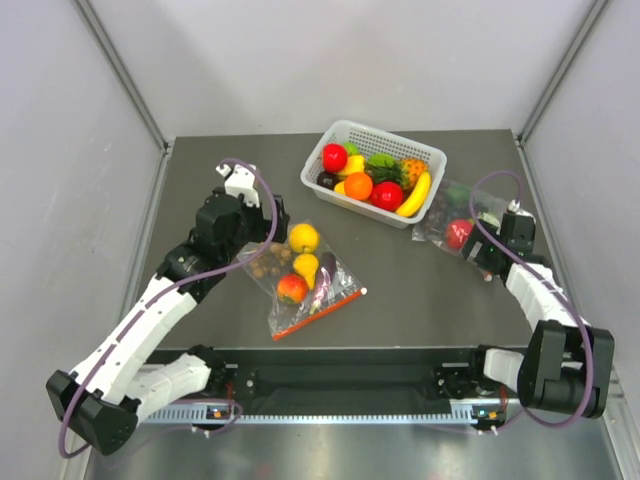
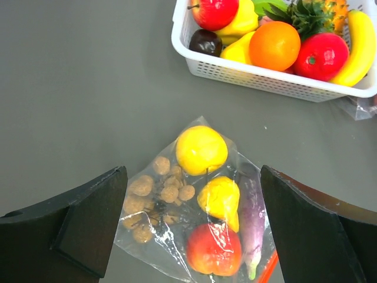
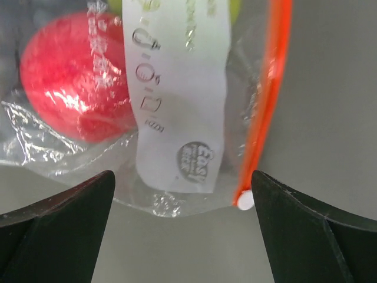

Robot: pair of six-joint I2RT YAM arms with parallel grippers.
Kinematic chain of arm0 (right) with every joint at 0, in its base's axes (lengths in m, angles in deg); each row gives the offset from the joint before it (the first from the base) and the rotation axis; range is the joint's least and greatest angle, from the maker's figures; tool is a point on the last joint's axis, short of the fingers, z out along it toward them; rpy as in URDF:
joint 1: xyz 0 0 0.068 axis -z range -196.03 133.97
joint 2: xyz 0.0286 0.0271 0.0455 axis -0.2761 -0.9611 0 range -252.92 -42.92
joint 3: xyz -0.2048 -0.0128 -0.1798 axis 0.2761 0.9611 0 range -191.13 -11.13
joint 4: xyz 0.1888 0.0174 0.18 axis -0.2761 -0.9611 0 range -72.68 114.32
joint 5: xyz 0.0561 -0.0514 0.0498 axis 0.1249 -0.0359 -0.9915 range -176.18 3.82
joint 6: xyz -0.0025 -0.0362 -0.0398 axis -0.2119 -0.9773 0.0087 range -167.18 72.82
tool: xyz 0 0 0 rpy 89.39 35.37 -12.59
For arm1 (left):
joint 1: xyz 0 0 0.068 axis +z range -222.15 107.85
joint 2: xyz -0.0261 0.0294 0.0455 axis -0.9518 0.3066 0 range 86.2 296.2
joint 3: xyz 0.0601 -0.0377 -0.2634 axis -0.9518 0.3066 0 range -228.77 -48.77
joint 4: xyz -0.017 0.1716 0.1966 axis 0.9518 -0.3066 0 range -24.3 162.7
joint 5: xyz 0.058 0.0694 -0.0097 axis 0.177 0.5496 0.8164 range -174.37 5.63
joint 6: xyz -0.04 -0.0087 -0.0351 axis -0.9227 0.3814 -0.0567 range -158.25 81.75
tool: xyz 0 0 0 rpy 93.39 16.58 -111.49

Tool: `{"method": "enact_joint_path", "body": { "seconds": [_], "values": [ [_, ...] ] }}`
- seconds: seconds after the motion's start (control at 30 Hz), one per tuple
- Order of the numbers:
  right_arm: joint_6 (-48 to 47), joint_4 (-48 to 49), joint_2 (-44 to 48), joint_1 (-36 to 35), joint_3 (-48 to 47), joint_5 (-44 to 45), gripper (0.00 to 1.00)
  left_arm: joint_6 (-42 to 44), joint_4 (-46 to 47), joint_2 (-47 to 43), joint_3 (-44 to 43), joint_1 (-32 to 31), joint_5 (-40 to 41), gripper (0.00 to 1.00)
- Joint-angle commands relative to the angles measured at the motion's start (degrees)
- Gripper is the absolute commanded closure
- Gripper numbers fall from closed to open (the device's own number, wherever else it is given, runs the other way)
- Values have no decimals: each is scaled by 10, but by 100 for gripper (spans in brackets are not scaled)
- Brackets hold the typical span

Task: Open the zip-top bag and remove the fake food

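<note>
The zip-top bag lies at the table's right side, just right of the basket, with a red apple of the fake food showing through it. In the right wrist view the bag shows a white label, the red apple and an orange zip strip ending in a white slider. My right gripper hangs open just over that bag's near edge, holding nothing. My left gripper stands open above a different bag.
A second clear bag with lemon, yellow pear, nuts, apple and eggplant lies mid-table under the left gripper. A white basket of fruit stands at the back. Grey walls close in both sides.
</note>
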Motion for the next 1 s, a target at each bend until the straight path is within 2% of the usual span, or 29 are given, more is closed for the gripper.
{"method": "enact_joint_path", "body": {
  "seconds": [0.0,0.1,0.13,0.23,0.27,0.3,0.4,0.5,0.53,0.63,0.77,0.87,0.9,0.97],
  "values": [
    [15,26,-10,3,10,-71,3,-1,23,-7,-19,-4,-20,1],
    [20,42,-31,3,28,-96,12,-1,30,-1,-18,-11,-37,1],
    [23,48,-35,3,30,-96,21,0,32,2,-19,-16,-39,1],
    [28,56,-44,2,26,-102,30,6,33,17,-20,-39,-38,1],
    [30,60,-43,1,24,-97,38,9,33,19,-20,-57,-22,1],
    [32,62,-43,1,23,-93,40,11,34,24,-20,-66,-16,2],
    [39,80,-49,0,26,-90,54,11,41,29,-17,-94,0,2],
    [43,105,-65,-1,30,-93,84,3,63,29,1,-116,-2,2],
    [43,106,-69,-1,29,-101,100,-8,80,29,8,-121,-7,2],
    [38,108,-72,-12,32,-107,100,-33,133,33,45,-146,-32,3],
    [45,91,-26,-49,34,-93,100,-55,185,48,94,-179,-46,4],
    [75,74,16,-97,33,-79,100,-73,257,50,127,-197,-80,5],
    [84,75,26,-141,33,-79,100,-76,275,51,135,-201,-88,5],
    [116,78,50,-178,28,-72,100,-84,322,57,154,-213,-103,5]
  ]
}}
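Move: The right bag's near edge lies about 3 cm left of the right hand and 3 cm below; its red fruit is roughly 6 cm ahead and 5 left, its zip slider some 4 cm back and 3 right. From the left hand, that bag edge is about 46 cm right, 2 back and 24 below, while the left bag's middle is 6 cm back, 3 right and 22 below. Right fingers sink, pinch the right bag's near edge, drag it left; open left hand sweeps 13 cm right. ##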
